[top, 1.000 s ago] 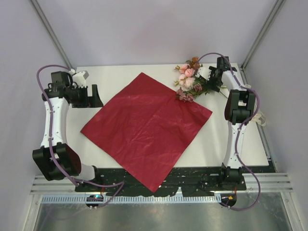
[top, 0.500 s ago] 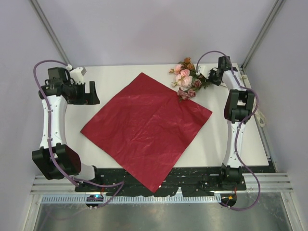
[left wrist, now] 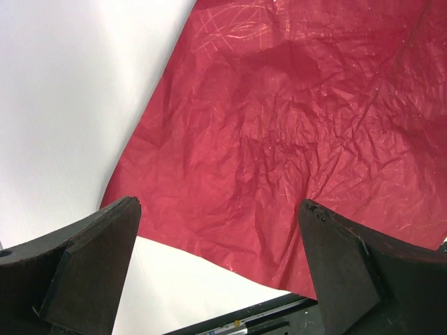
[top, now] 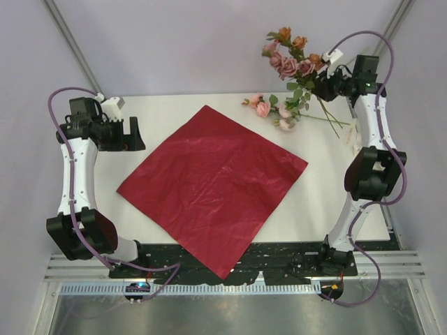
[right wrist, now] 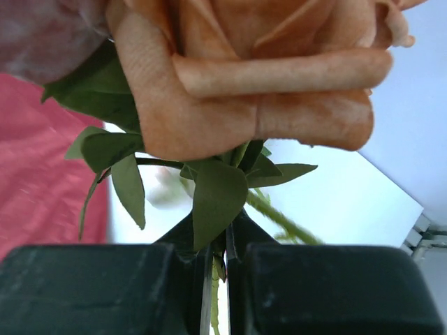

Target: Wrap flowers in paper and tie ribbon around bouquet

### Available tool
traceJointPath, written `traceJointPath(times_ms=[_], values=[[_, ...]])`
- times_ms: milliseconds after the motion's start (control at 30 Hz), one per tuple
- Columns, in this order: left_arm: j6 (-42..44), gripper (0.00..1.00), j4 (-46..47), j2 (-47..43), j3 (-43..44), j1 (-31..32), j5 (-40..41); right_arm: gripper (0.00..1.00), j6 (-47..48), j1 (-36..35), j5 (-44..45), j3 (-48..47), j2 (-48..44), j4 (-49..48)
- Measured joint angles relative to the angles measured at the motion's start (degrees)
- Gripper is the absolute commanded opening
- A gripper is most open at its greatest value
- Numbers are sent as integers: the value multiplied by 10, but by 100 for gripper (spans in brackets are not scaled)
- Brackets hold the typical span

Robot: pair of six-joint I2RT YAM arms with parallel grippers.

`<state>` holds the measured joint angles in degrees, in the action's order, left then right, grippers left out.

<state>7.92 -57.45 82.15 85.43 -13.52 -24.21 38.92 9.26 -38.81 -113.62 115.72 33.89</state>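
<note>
My right gripper (top: 323,82) is raised at the back right, shut on the green stems of the flowers (top: 290,59). Their pink and orange blooms hang above the table's far edge. In the right wrist view a stem (right wrist: 215,279) is pinched in the gripper (right wrist: 218,241), under an orange rose (right wrist: 258,77). A few pink blooms (top: 264,106) lie on the table below. The maroon paper (top: 213,178) lies flat as a diamond mid-table. My left gripper (top: 136,136) hovers open off its left corner, above the paper's edge (left wrist: 293,125), jaws (left wrist: 218,206) empty. No wrapped bouquet shows.
A short cream strip (top: 351,136) lies on the white table (top: 174,112) beside the right arm; I cannot tell whether it is the ribbon. Grey walls with metal corner posts (top: 77,56) enclose the back and sides. A black rail (top: 293,255) runs along the near edge.
My right gripper shut on the flower stems and lifted them up and back to the right. A few blooms stayed on the table. The left arm shifted slightly left, still open.
</note>
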Motion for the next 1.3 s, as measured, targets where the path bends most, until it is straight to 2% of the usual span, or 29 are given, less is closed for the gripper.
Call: traceJointPath(times_ms=[333,567,667,767,933,1033,1167,1300], values=[[-17,100,7,0,-1,0,-15,6,-306,61,-91,63,-66,-87],[-28,100,16,-1,-8,0,-60,6,-464,85,-117,77,-83,-144],[-27,100,54,-19,-35,17,-91,6,-522,88,-138,102,-117,-186],[-14,100,84,-29,-34,74,-103,6,-584,88,-165,128,-159,-231],[2,100,179,-29,-7,225,-109,6,-683,80,-209,189,-238,-318],[16,100,237,-11,40,307,-105,6,-720,69,-231,228,-280,-351],[33,100,305,42,122,381,-112,6,-764,43,-259,275,-324,-382],[28,100,379,83,142,430,-154,6,-807,5,-281,320,-370,-412]])
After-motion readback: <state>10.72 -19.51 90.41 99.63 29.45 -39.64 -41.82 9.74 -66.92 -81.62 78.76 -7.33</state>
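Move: The right hand already holds the bunch of flowers in the air. From it, the red paper's middle lies about 30 cm back, 44 cm left and 22 cm down. The paper's right corner is roughly 19 cm back and 4 cm left, and the loose pink blooms are 16 cm ahead and 24 cm left, both as far down. From the left hand, the held flowers are about 27 cm ahead and 68 cm right at much its own height; the paper's middle is 9 cm back, 32 cm right and 21 cm down. Keep the right gripper shut on the stems and draw the bunch back about 20 cm, as far up and some 11 cm left, towards the paper, rolling the hand's left side up some 50 degrees so the blooms point up. Halfway through, sweep the open, empty left gripper quickly right and up over the paper towards the bunch, turning it clockwise and tipping its fingers up from the table, without reaching the stems. ##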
